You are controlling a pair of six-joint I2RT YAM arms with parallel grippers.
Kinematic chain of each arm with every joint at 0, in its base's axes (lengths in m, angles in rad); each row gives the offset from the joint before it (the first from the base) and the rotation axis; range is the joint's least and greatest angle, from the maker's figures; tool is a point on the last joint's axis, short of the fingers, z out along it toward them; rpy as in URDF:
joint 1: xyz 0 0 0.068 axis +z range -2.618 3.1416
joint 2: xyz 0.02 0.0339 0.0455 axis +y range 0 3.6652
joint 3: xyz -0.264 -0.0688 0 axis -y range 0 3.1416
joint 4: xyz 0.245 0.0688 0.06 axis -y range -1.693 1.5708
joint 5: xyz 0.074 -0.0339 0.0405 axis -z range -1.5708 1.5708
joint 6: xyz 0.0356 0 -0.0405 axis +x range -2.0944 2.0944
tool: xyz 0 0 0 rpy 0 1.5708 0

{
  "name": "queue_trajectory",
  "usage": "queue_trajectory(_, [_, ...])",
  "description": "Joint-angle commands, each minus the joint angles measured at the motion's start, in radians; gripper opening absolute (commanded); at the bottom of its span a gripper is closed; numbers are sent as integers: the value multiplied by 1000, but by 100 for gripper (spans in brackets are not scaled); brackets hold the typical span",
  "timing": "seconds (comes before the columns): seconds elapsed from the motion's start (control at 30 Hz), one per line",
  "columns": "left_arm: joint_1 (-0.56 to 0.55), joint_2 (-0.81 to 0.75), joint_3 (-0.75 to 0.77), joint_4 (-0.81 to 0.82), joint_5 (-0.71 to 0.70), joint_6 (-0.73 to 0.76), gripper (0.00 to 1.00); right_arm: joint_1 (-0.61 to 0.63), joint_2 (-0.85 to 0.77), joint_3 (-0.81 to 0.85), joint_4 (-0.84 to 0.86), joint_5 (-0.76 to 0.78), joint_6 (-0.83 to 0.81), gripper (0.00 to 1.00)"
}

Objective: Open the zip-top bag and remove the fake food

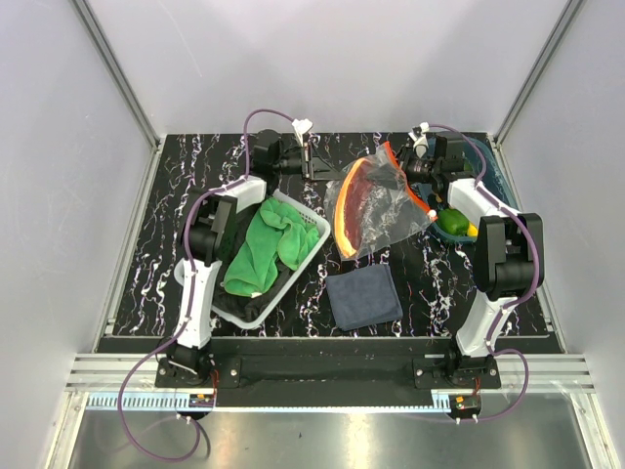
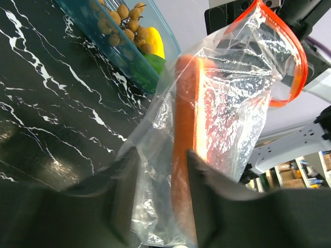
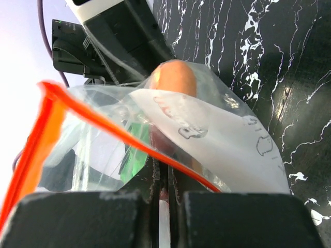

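Observation:
The clear zip-top bag (image 1: 376,205) with its orange-red zip strip (image 3: 103,121) hangs above the table between my two grippers. My left gripper (image 1: 320,168) is open near one edge of it; in the left wrist view (image 2: 163,165) plastic and an orange piece inside the bag show between the fingers. My right gripper (image 1: 418,168) is shut on the orange-red piece inside the bag, jaws pinched tight (image 3: 166,181). The mouth is pulled open. An orange piece (image 3: 176,77) shows inside the bag. Fake food lies in the blue tray (image 2: 98,28): brown balls (image 2: 121,23), a yellow piece (image 2: 154,41), a green piece (image 1: 451,221).
A white basket (image 1: 305,213) holding a green cloth (image 1: 266,244) and a black cloth stands left of centre. A dark blue cloth (image 1: 363,296) lies flat near the front. The blue tray (image 1: 493,176) sits at the back right under the right arm.

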Motion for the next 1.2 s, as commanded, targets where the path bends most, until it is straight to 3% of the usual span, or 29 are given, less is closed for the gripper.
queue_trajectory(0.0, [0, -18, 11, 10, 29, 45, 25, -2, -49, 32, 42, -33, 20, 0])
queue_trajectory(0.1, [5, -38, 8, -118, -10, 152, 0, -4, -56, 37, 28, -23, 9, 0])
queue_trajectory(0.33, [57, -118, 2, -516, -276, 398, 0, -30, -91, 37, -157, 105, -100, 0])
queue_trajectory(0.77, [91, -159, -38, -615, -386, 475, 0, -136, -180, -3, -205, 303, -62, 0])
queue_trajectory(1.17, [91, -174, -40, -676, -409, 507, 0, -214, -89, 230, -277, 552, 128, 0])
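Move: The bag's far bottom corner hangs right between the left hand's half-open fingers, 1 or 2 cm back, right and below. The basket lies some 20 cm to that hand's left, 18 cm back and 14 cm lower. The right hand already grips the fake meat's far end; the meat's middle is about 9 cm back, 2 cm left and 7 cm down from it, and the blue bin some 24 cm right, 5 cm back, 16 cm down. Left pinches the bag's corner, pulling some 8 cm left and down; right draws the meat 14 cm rightward. ##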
